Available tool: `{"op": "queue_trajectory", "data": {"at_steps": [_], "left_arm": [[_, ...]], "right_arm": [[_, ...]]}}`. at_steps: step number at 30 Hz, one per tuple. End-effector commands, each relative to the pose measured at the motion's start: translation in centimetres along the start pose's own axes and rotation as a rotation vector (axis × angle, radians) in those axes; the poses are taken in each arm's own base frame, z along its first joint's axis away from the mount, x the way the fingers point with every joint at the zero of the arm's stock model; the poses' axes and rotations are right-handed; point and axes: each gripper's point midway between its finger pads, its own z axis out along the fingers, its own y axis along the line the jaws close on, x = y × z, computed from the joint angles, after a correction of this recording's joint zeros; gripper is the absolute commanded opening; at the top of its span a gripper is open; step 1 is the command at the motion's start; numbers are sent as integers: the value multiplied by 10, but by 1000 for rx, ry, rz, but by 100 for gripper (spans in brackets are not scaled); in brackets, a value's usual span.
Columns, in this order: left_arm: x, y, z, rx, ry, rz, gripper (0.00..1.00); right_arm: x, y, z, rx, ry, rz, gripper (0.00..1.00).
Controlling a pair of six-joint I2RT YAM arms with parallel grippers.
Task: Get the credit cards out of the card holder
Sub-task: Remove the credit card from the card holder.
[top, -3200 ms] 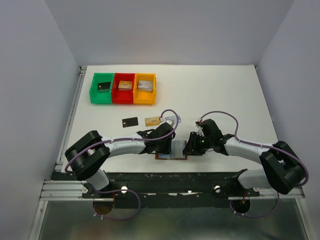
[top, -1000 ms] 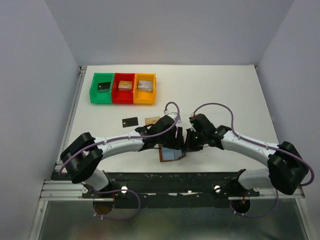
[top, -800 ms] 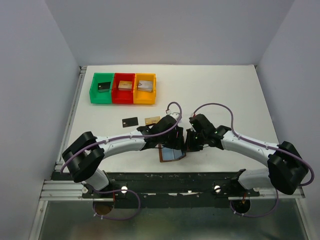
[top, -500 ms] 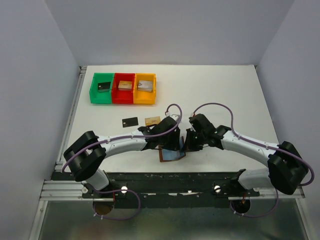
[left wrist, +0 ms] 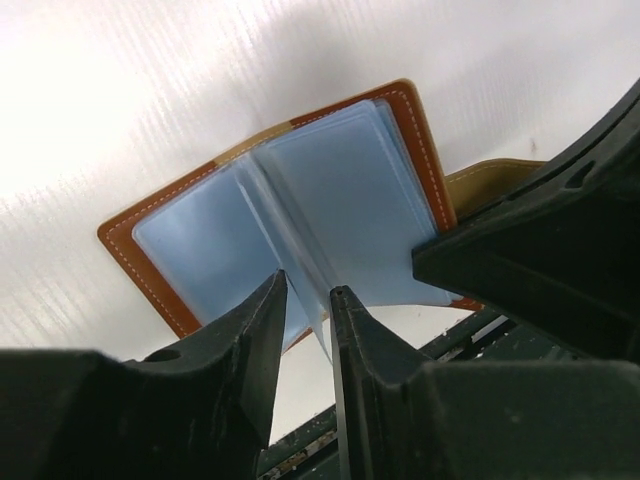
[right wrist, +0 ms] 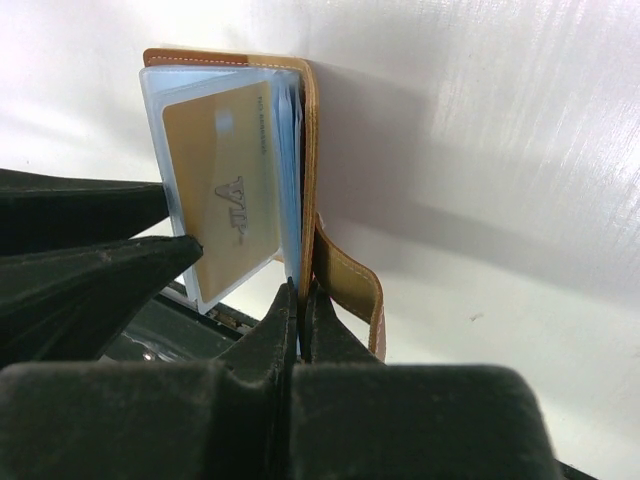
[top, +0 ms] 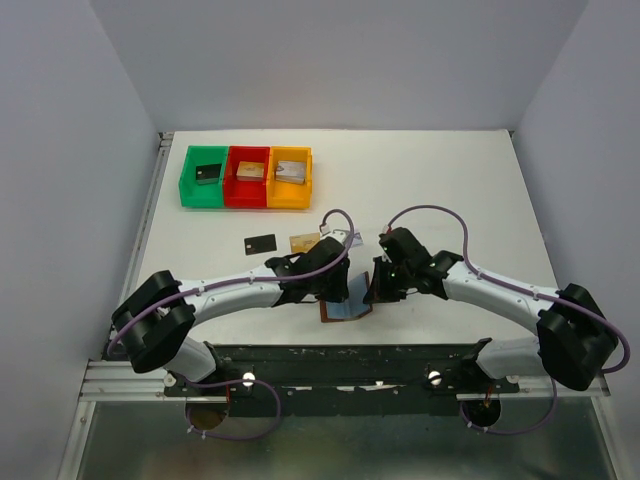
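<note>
The card holder [top: 341, 311] lies open near the table's front edge, brown leather with pale blue sleeves [left wrist: 372, 197]. My left gripper [left wrist: 308, 303] stands over its middle. The jaws are a narrow gap apart, and one upright sleeve leaf [left wrist: 302, 262] rises between them. My right gripper [right wrist: 300, 292] is shut on the holder's right cover [right wrist: 309, 150], held upright, with the tab strap [right wrist: 351, 285] beside it. A gold credit card [right wrist: 224, 198] sits in a sleeve there. On the table lie a black card [top: 260, 243], a gold card [top: 303, 241] and a pale card [top: 347, 238].
Green [top: 205, 177], red [top: 248, 177] and orange [top: 290, 178] bins stand in a row at the back left, each with a small block inside. The black front rail [top: 330, 358] runs just below the holder. Both arms crowd the front middle.
The left jaws have widened slightly around the upright sleeve leaf, and the left arm has shifted a little toward the front. The right gripper keeps its hold on the cover.
</note>
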Motion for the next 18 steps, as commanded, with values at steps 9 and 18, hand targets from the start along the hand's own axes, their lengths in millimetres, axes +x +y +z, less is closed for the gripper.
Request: {"op": "queue_trajectory", "data": {"at_steps": [9, 18], "left_arm": [[21, 27, 0, -86, 26, -8, 27], [25, 41, -4, -142, 27, -6, 14]], "right_arm": [[4, -7, -3, 36, -11, 9, 0], [4, -10, -6, 44, -20, 1, 6]]}}
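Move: The clear sleeve with the gold VIP card stands up from the card holder. Its middle is about 2 cm ahead of my left hand, 1 cm right and 3 cm below, and some 6 cm left of my right hand and 2 cm ahead. From my left hand, the holder's left cover lies about 3 cm left, 2 cm ahead and 6 cm down; a gold card lies 16 cm ahead and 11 cm left, and a white card 17 cm ahead and 2 cm right. With its fingers already astride the sleeve's free edge, my left hand goes down and left together, about 2 cm each way and slightly back, towards the left cover. The fingers narrow to roughly half their gap around the sleeve as they draw it along. My right hand stays put and keeps the right cover's edge pinched and raised. ##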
